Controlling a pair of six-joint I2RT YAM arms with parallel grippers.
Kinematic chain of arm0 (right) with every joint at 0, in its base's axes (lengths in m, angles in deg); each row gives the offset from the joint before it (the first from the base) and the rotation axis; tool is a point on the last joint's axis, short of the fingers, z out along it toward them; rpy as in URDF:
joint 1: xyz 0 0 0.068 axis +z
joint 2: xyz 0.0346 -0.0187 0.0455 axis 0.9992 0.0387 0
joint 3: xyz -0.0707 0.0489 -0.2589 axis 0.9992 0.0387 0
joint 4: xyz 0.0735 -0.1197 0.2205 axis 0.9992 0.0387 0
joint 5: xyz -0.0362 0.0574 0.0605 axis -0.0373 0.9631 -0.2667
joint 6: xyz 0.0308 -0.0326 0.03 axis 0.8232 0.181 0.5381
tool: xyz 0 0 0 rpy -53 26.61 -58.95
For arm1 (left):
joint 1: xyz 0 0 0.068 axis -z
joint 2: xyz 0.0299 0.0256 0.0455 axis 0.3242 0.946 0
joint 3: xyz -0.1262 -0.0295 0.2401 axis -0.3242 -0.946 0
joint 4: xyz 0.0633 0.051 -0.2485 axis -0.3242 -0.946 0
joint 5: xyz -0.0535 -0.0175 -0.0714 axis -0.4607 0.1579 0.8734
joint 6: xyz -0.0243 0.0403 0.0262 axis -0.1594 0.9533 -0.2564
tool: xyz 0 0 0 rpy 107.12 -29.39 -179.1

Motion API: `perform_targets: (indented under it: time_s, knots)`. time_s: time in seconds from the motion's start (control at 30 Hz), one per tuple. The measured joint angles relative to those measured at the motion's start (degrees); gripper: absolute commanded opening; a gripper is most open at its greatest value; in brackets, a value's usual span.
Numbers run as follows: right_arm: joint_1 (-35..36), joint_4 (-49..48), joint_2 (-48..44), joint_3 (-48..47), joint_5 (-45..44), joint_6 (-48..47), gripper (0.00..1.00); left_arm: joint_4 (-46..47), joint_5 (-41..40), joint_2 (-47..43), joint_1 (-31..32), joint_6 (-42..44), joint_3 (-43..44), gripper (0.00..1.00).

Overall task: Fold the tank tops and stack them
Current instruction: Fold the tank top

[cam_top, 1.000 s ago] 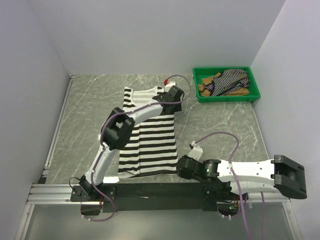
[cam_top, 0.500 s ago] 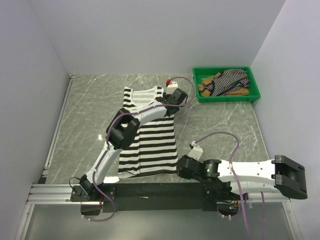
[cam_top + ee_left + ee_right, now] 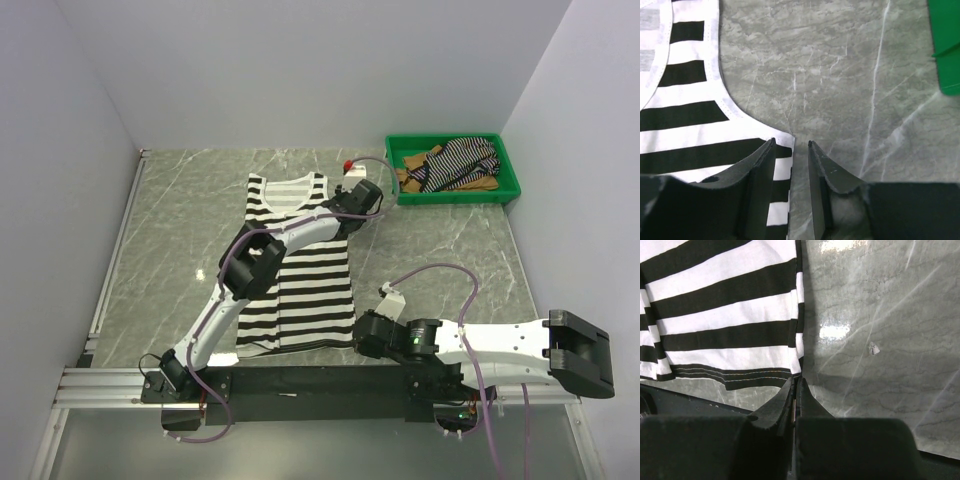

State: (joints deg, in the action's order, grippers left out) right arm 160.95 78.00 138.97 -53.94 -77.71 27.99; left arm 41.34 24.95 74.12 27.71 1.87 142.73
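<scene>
The wide-striped tank top (image 3: 300, 270) lies flat on the table, straps toward the far wall. My left gripper (image 3: 355, 208) hangs over its right armhole edge. In the left wrist view its jaws (image 3: 791, 145) stand partly open, astride the cloth's edge (image 3: 685, 115) at the armpit corner. My right gripper (image 3: 358, 335) sits at the bottom right hem corner. Seen from the right wrist, it (image 3: 796, 381) is shut, with the corner of the striped cloth (image 3: 725, 305) running into its tips. The thin-striped tank top (image 3: 462, 158) and the tan one (image 3: 412, 170) lie bunched in the tray.
A green plastic tray (image 3: 455, 193) stands at the back right of the marbled table; its corner (image 3: 947, 45) shows in the left wrist view. White walls close in the table on three sides. A black rail (image 3: 300, 380) runs along the near edge.
My left gripper has moved right, from over the top's chest to its right armhole edge, and its jaws have narrowed. The right arm has not moved.
</scene>
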Motion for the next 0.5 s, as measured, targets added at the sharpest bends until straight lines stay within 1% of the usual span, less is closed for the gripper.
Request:
perform_targets:
  time_s: [0.27, 0.33, 0.43, 0.47, 0.5]
  knots:
    - [0.00, -0.02, 0.00, 0.00, 0.00, 0.00, 0.00, 0.20, -0.07, 2.49, -0.04, 0.11, 0.22, 0.36]
    - [0.00, -0.07, 0.00, 0.02, 0.02, 0.02, 0.00, 0.24, -0.04, 2.49, -0.04, 0.13, 0.22, 0.32]
    - [0.00, -0.04, 0.00, 0.04, 0.02, 0.02, 0.00, 0.26, -0.02, 2.49, -0.07, 0.07, 0.20, 0.21]
    - [0.02, -0.02, -0.02, 0.04, 0.00, 0.02, 0.00, 0.28, -0.02, 2.49, -0.09, 0.07, 0.22, 0.15]
    - [0.09, 0.00, -0.04, 0.04, 0.00, 0.04, 0.00, 0.35, 0.00, 2.49, -0.09, 0.04, 0.20, 0.13]
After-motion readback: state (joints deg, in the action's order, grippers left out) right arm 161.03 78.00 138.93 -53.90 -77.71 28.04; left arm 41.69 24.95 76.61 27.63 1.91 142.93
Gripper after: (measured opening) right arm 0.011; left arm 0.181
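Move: The tank top's folded armpit corner lies just under my left fingertips, about 3 cm below and barely 1 cm ahead. The near shoulder strap runs some 8 cm ahead and 8 cm to the left of my left hand, and the green bin sits about 11 cm farther out and 26 cm to the right of it. My right hand, already pinching the hem corner, has that armpit corner about 37 cm straight ahead. I lower my left hand straight down by about 2.5 cm with its fingers still pointing forward and down, one on each side of the armpit corner. Then I stay there and shut the fingers by about half their gap, pinching the cloth at the corner. My right hand holds still and keeps its grip on the hem corner. ##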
